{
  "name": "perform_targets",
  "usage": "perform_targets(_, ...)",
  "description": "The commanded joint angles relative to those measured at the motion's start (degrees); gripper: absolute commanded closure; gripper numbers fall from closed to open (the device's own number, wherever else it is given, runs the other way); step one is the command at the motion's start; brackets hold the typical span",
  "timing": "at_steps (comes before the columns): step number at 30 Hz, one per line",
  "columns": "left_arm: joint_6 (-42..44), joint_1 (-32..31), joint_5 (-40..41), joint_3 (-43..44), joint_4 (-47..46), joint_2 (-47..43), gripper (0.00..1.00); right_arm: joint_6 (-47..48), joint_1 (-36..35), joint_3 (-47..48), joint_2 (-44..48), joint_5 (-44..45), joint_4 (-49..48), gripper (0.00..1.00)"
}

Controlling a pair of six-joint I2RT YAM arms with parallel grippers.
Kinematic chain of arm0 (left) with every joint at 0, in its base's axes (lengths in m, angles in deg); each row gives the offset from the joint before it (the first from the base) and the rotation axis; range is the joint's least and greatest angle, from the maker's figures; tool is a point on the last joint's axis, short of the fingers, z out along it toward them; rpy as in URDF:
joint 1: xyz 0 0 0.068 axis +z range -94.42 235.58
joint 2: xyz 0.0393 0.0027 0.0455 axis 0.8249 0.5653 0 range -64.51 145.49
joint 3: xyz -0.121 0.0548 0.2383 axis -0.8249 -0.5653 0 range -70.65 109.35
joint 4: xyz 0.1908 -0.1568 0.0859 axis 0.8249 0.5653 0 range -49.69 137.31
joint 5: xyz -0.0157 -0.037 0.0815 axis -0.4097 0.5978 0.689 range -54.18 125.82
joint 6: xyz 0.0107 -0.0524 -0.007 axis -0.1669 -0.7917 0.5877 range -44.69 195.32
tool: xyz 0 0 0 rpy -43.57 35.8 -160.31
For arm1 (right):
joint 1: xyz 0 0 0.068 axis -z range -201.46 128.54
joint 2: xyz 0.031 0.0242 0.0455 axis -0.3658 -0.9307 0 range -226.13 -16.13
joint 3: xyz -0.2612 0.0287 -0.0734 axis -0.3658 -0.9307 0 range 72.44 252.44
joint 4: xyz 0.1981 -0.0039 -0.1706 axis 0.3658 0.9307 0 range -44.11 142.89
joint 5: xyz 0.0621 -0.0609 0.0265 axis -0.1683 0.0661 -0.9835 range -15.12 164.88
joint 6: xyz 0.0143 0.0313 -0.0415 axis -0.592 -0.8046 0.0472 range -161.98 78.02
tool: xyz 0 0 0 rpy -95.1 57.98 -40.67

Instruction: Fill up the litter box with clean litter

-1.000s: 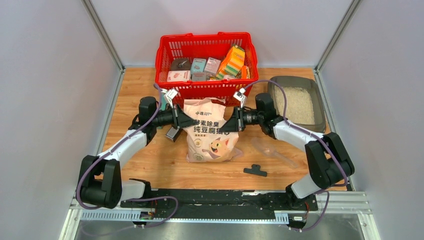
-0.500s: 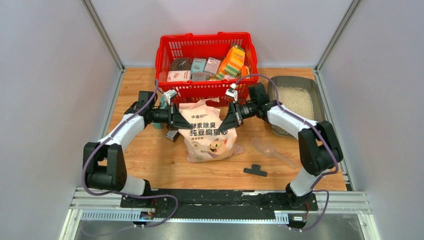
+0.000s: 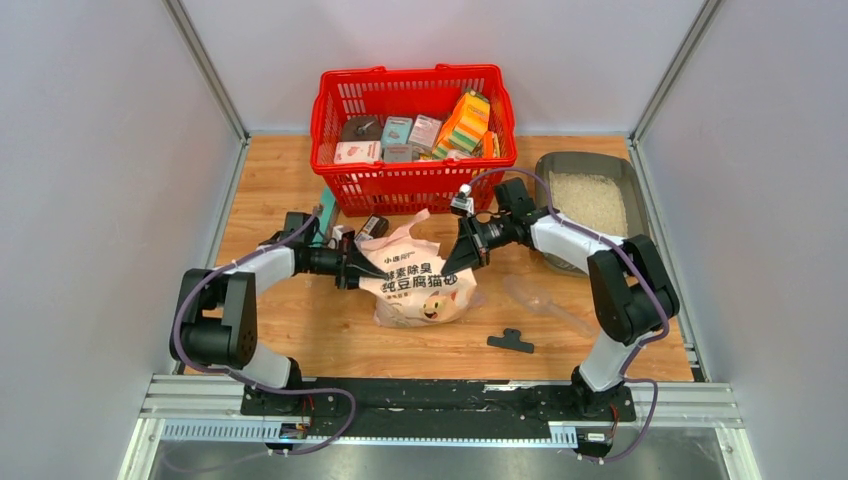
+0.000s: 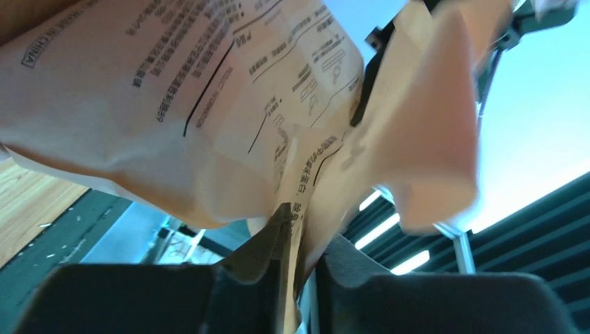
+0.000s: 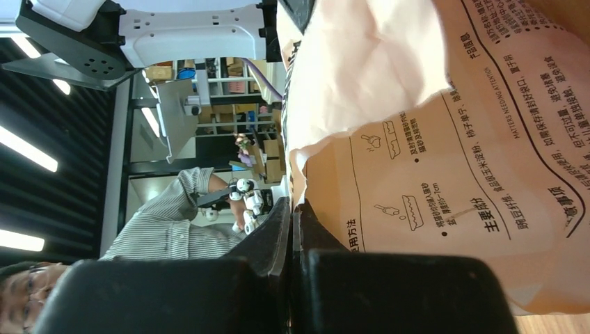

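Observation:
The pinkish cat-print bag [image 3: 420, 285] slumps on the table between both arms. My left gripper [image 3: 362, 266] is at its left top corner. In the left wrist view its jaws [image 4: 303, 224] stand slightly apart, so it is open, with the bag's edge [image 4: 209, 104] still between them. My right gripper [image 3: 456, 260] is shut on the bag's right top edge [image 5: 452, 174], its fingers [image 5: 278, 223] pressed together. The grey litter box [image 3: 633, 215] sits at the right and holds clean litter [image 3: 590, 200].
A red basket [image 3: 412, 178] full of boxes stands just behind the bag. A clear scoop [image 3: 545, 300] and a black clip [image 3: 511, 341] lie right of the bag. A teal item [image 3: 327, 210] leans by the basket's left corner.
The left gripper came down and toward the near edge with the bag, which sank and slumped onto the table. The left jaws eased apart a little.

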Motion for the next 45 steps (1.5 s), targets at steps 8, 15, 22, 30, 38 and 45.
perform_targets(8,36.97,2.01,13.78,24.27,25.65,-4.03,0.54,-5.83,0.41,2.12,0.41,-7.83,-2.1,1.0)
perform_targets(15,69.09,1.48,34.8,15.97,19.06,-26.43,0.32,-7.94,0.59,4.4,-1.43,-7.66,-3.85,1.0)
perform_targets(22,75.65,-3.0,40.05,17.26,10.05,-29.28,0.27,-7.08,0.59,4.49,-1.0,-7.66,-3.77,1.0)
perform_targets(30,49.63,0.25,31.57,10.08,8.15,-32.77,0.21,2.32,1.29,5.37,2.16,1.39,1.68,0.94)
perform_targets(38,37.39,-1.33,26.12,2.24,-4.62,-31.03,0.21,5.76,0.85,2.3,4.01,7.28,-1.28,0.58)
perform_targets(45,29.92,-2.91,23.57,-1.98,-18.15,-26.46,0.24,1.64,-0.47,-4.73,8.23,11.32,-12.1,0.52)
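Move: Both hands pinch the litter bag's upper edge, fingers facing each other. The bag's middle lies about 7 cm right of the left hand, 2 cm back and 7 cm below. From that hand the dark box is some 7 cm ahead, 4 cm left and 13 cm down. From the right hand the bag's middle is about 3 cm left, 2 cm back and 10 cm below; the black clip lies 10 cm back and 13 cm right, the scoop 4 cm back and 19 cm right, both some 17 cm lower. The left fingers let go of the bag's left upper corner, opening wide as the hand slips some 6 cm forward, then lifts to about 9 cm up and swings left, rolling about 90 degrees. It then sinks and comes back right to the bag's left edge, still open. The right hand keeps its pinch, edging 2 cm forward, and near the end opens about halfway around the bag's edge. ##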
